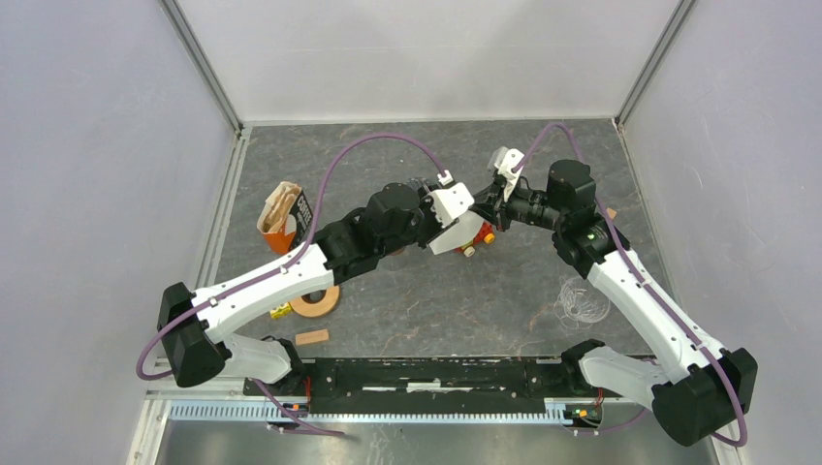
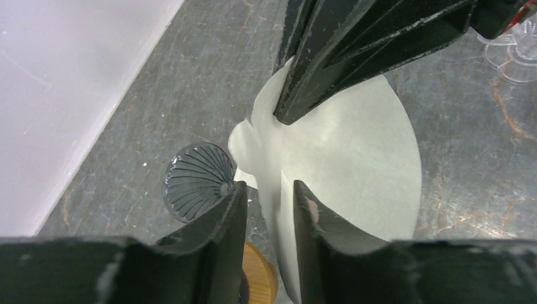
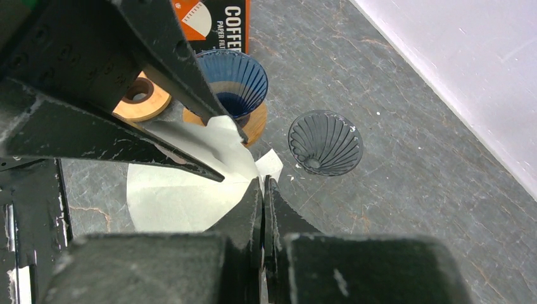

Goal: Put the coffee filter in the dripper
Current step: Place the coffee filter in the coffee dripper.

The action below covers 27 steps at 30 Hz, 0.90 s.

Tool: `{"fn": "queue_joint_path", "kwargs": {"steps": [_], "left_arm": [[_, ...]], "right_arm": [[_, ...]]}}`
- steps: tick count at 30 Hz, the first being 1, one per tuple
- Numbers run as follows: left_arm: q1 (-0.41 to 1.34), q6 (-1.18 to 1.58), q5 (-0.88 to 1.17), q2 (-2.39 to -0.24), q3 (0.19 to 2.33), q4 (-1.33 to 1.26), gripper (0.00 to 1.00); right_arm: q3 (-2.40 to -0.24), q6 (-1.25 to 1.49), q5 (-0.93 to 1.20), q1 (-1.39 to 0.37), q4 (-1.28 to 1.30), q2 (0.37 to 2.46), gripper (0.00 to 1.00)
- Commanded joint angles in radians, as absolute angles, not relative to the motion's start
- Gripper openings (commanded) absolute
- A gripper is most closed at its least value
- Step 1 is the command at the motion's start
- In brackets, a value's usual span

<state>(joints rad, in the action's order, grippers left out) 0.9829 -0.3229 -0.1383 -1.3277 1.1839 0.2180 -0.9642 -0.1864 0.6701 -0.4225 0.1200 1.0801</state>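
A white paper coffee filter (image 2: 354, 158) hangs above the table between both grippers. My right gripper (image 3: 263, 182) is shut on its pointed edge and shows in the left wrist view as dark fingers (image 2: 297, 101) from above. My left gripper (image 2: 269, 190) is open, its two fingers either side of the filter's (image 3: 171, 196) folded edge with a gap. Below stand a blue dripper (image 3: 234, 79) on a wooden base and a smoky grey dripper (image 3: 325, 142), the latter also in the left wrist view (image 2: 197, 180). Both grippers meet mid-table (image 1: 475, 215).
A coffee filter box (image 1: 286, 215) stands at the left. A wooden ring (image 1: 315, 300), a small wooden block (image 1: 312, 337) and a yellow piece (image 1: 281, 310) lie near the left arm. A clear glass dripper (image 1: 584, 300) sits on the right.
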Motion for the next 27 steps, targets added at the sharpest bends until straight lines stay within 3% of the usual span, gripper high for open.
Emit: {"fn": "queue_joint_path", "kwargs": {"steps": [1,9,14,22,27], "left_arm": [[0.976,-0.271,-0.086,-1.314,1.202,0.215,0.34],[0.977,-0.230,-0.109,-1.350,1.241,0.207,0.12],[0.976,-0.214,-0.132,-1.364,1.263,0.203,0.03],[0.976,-0.236,-0.141,-1.353,1.247,0.200,0.02],[0.977,-0.256,-0.113,-1.340,1.234,0.208,0.02]], "right_arm": [[-0.973,-0.171,0.654,-0.418,0.071,1.069,0.00],[-0.962,-0.156,0.644,-0.419,0.052,1.068,0.01],[-0.947,-0.166,0.645,-0.419,0.051,1.064,0.07],[-0.936,-0.220,0.658,-0.419,0.083,1.048,0.32],[-0.934,-0.233,0.647,-0.418,0.089,1.051,0.39]]}}
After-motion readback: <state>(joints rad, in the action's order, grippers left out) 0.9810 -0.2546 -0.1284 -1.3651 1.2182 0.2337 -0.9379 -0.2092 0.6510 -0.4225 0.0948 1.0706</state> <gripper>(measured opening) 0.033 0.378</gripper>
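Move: Hanging from the right hand's shut fingers, the coffee filter has its upper edge between the left hand's half-open ones, its middle about 4 cm back, 1 cm right and 4 cm below the left hand, and 5 cm back, 3 cm left and 5 cm below the right. From the left hand, the dripper on its wooden stand lies roughly 13 cm left and 1 cm back, the dark dripper 7 cm left and 8 cm ahead, the toy 5 cm right, level. Shutting on the filter's edge, the left hand pinches it while easing about 1 cm to the right and slightly down, then holds still with a slight tip downward. Once that grip has closed, the right hand, staying almost in place, opens its fingers to over a third and lets go of the filter, its fingertips still either side of the paper. ##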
